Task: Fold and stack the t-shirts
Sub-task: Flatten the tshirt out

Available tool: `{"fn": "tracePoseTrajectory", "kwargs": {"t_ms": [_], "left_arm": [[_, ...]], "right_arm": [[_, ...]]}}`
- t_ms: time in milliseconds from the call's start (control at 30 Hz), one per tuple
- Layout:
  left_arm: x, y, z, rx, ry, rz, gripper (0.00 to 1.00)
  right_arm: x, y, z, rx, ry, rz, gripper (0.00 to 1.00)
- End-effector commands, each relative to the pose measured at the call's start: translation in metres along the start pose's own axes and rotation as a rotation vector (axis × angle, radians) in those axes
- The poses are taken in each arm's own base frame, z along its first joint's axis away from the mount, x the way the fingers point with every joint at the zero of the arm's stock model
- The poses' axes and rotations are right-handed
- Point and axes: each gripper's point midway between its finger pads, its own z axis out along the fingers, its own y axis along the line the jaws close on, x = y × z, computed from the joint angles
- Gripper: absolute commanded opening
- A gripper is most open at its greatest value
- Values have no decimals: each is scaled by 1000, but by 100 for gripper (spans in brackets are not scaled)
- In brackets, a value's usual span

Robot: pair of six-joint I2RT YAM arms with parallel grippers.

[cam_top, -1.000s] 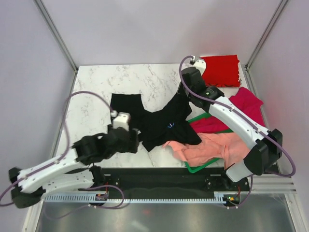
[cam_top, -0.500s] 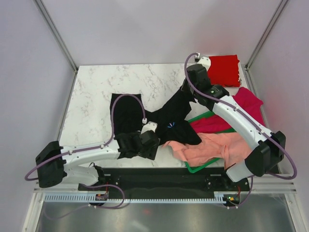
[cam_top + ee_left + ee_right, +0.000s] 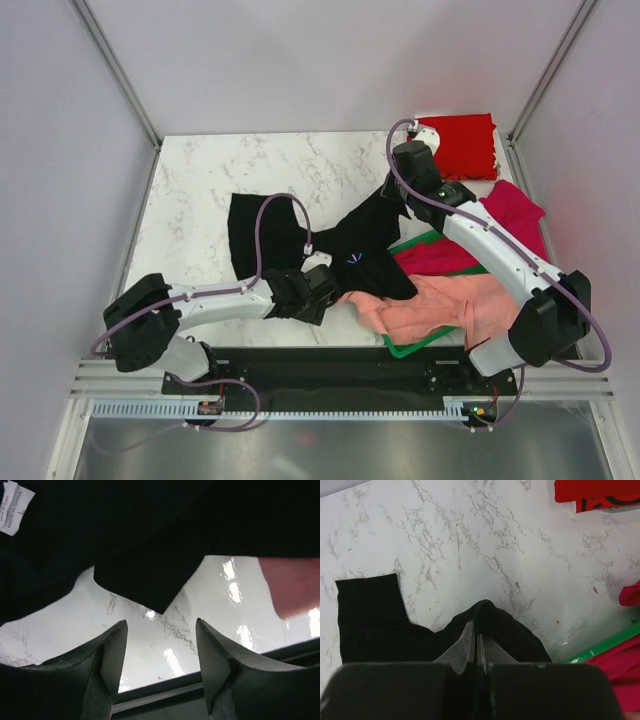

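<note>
The black t-shirt (image 3: 290,235) lies spread in the middle of the marble table (image 3: 200,180). My right gripper (image 3: 392,192) is shut on a raised fold of its back-right edge, as the right wrist view (image 3: 476,630) shows. My left gripper (image 3: 325,288) is open and empty, low at the shirt's near hem. In the left wrist view (image 3: 162,650) a corner of the black t-shirt (image 3: 160,595) hangs just beyond the fingers (image 3: 114,652). The red t-shirt (image 3: 460,145) lies folded at the back right. The magenta t-shirt (image 3: 515,220) and the salmon-pink t-shirt (image 3: 440,305) lie heaped on the right.
A green bin (image 3: 420,343) sits under the pink and magenta shirts at the right; its edge shows in the right wrist view (image 3: 605,642). A white label (image 3: 16,507) is on the black cloth. The black rail (image 3: 330,365) runs along the table's near edge.
My left arm has swung right along the near edge to the black shirt's near hem. My right gripper has held the pinched black cloth nearly in place.
</note>
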Motion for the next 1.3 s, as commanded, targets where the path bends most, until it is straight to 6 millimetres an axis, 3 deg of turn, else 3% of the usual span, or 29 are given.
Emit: {"fn": "tracePoseTrajectory", "kwargs": {"t_ms": [0, 233, 300, 367, 400, 433, 500, 600, 633, 667, 733, 767, 800, 833, 900, 933, 1000, 1033, 1100, 1200, 1233, 1267], "left_arm": [[-22, -6, 8, 23, -31, 19, 64], [-17, 0, 30, -6, 51, 7, 60], [-15, 2, 35, -10, 67, 6, 53], [-15, 2, 37, -5, 75, 4, 39], [-16, 3, 38, -4, 82, -2, 16], [-16, 4, 36, -7, 85, -4, 3], [-25, 10, 28, -42, 63, -23, 2], [-51, 24, -17, -97, 0, -70, 2], [-72, 22, -38, -88, -57, -101, 2], [-80, 38, -71, -112, -105, -112, 2], [-101, 49, -112, -114, -189, -143, 2], [-119, 62, -152, -123, -262, -163, 2], [-129, 69, -174, -122, -307, -176, 2], [-152, 74, -212, -95, -389, -193, 2], [-161, 97, -253, -141, -451, -196, 2], [-181, 105, -296, -110, -550, -221, 2], [-189, 122, -329, -152, -596, -218, 2], [-201, 130, -370, -113, -695, -241, 2], [-207, 141, -400, -104, -772, -254, 2], [-207, 156, -443, -57, -902, -257, 2], [-205, 164, -460, -34, -969, -261, 2], [-201, 168, -470, -12, -1006, -264, 2]], "right_arm": [[-14, -1, -9, -34, -56, 27, 0], [-8, -7, -7, -41, -45, 47, 0], [-6, -12, -5, -34, -39, 48, 0], [-4, -14, -4, -34, -35, 50, 0], [-3, -15, -3, -35, -30, 53, 0], [-5, -16, -4, -36, -33, 55, 0], [-9, -15, -5, -50, -33, 63, 0], [-32, -10, -18, -71, -71, 69, 0], [-40, -9, -24, -78, -84, 69, 0], [-51, -10, -30, -77, -106, 71, 0], [-82, -5, -52, -91, -160, 80, 0], [-95, -6, -61, -92, -188, 82, 0], [-117, -3, -79, -102, -230, 95, 0], [-134, -5, -95, -103, -273, 110, 0], [-170, -7, -130, -113, -364, 132, 0], [-185, -11, -150, -113, -415, 140, 0], [-215, -12, -191, -127, -501, 146, 0], [-224, -14, -206, -130, -532, 148, 0], [-243, -16, -241, -139, -596, 157, 0], [-255, -22, -281, -168, -685, 171, 0], [-257, -27, -306, -191, -739, 172, 0], [-259, -30, -318, -207, -775, 169, 0]]}}
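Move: The loose corner of the black shirt lies about 3 cm ahead of the open left hand and 3 cm below it. The pink shirt's middle is some 26 cm to that hand's right and 2 cm ahead; the black shirt's blue mark is 13 cm ahead and 8 cm right. From the right hand, already gripping the shirt's other end, the loose corner lies roughly 21 cm back, 13 cm left and 23 cm below. The left hand eases about 3 cm forward and 2 cm down onto the black shirt's loose corner and closes to pinch it, then sweeps up more than 50 cm, swinging some 15 cm left as its fingers tip up towards level and beyond. The right hand keeps its grip, sinks slightly while edging right, then rises about 35 cm with its fingers tipping up some 40 degrees, drawing back and further right so the hands part and spread the shirt between them. ##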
